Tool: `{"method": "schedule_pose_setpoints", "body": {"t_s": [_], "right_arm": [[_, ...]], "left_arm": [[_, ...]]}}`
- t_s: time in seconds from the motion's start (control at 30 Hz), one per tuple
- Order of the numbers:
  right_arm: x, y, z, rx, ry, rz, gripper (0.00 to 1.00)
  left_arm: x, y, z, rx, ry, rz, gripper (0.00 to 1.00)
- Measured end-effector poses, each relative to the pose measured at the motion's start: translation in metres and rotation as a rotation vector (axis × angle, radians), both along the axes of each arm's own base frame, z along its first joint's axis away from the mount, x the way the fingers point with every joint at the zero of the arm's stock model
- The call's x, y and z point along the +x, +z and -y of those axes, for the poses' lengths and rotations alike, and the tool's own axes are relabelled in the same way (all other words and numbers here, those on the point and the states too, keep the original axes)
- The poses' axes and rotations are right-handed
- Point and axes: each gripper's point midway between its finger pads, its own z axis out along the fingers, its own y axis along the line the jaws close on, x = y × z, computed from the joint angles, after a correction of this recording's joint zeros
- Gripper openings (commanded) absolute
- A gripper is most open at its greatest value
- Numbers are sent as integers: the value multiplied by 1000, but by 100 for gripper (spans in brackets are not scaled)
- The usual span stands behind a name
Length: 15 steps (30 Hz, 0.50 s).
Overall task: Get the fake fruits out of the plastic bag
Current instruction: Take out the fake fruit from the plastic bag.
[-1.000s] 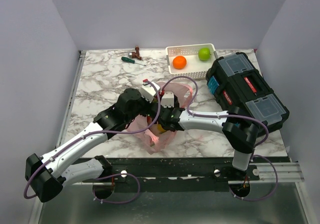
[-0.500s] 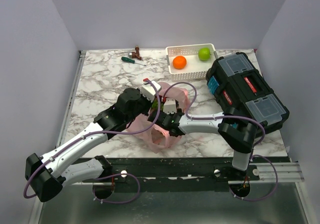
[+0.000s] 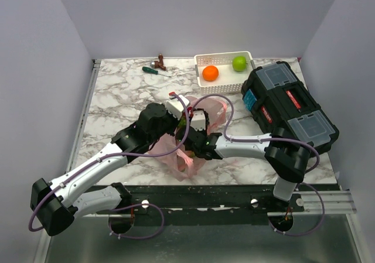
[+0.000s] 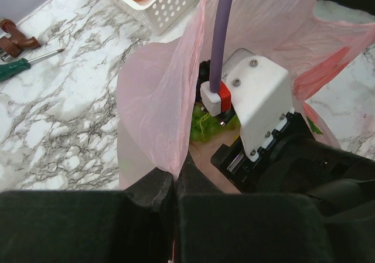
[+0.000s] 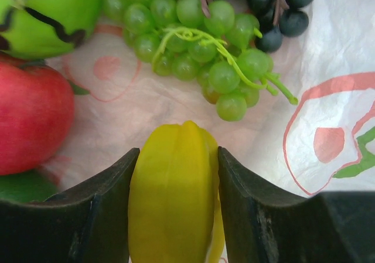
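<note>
The pink plastic bag (image 3: 186,157) lies at the table's near middle, and my left gripper (image 4: 175,184) is shut on its rim (image 4: 164,99), holding the mouth up. My right gripper (image 5: 178,153) reaches inside the bag, its jaws pressed against both sides of a ridged yellow fruit (image 5: 173,204). Also in the bag lie green grapes (image 5: 205,52), dark grapes (image 5: 275,5), a red apple (image 5: 29,122) and a green fruit (image 5: 53,11). An orange (image 3: 210,72) and a green apple (image 3: 239,62) sit in the white basket (image 3: 224,56).
A black toolbox (image 3: 290,108) lies along the right side, close to my right arm. A green-handled screwdriver (image 3: 156,70) and a small brown object (image 3: 160,60) lie at the back. The right wrist's white mount (image 4: 258,99) fills the bag's mouth.
My right gripper has pushed further into the bag and its jaws have come together on the yellow fruit. The left gripper has kept its hold on the bag's rim.
</note>
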Motion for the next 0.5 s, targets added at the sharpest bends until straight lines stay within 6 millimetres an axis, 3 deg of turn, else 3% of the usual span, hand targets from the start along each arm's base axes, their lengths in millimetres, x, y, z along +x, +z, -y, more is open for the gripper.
{"method": "schedule_pose_setpoints", "body": {"t_s": [0.27, 0.5], "right_arm": [[12, 40, -13, 89, 27, 96, 17], [15, 58, -15, 115, 45, 136, 14]], "left_arm": [[0, 0, 1, -2, -3, -1, 0], [0, -1, 1, -2, -5, -3, 0]]}}
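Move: The right hand already has the yellow fruit and has to take it to the white basket, about 24 cm ahead, 13 cm to its right and roughly level with it. Some 3 cm lower in the bag, the green grapes lie about 7 cm straight ahead, and the red apple roughly 4 cm ahead and 8 cm left. From the left hand, shut on the bag's rim, the basket is about 24 cm ahead, 17 cm right and 20 cm below. Still pinching the yellow fruit between both fingers, the right hand lifts it about 6 cm, almost straight up out of the bag's depth with a slight drift, its wrist tilting the fingertips up and rolling by some 10 degrees in all. The left hand keeps its grip on the bag's rim and stays put. ##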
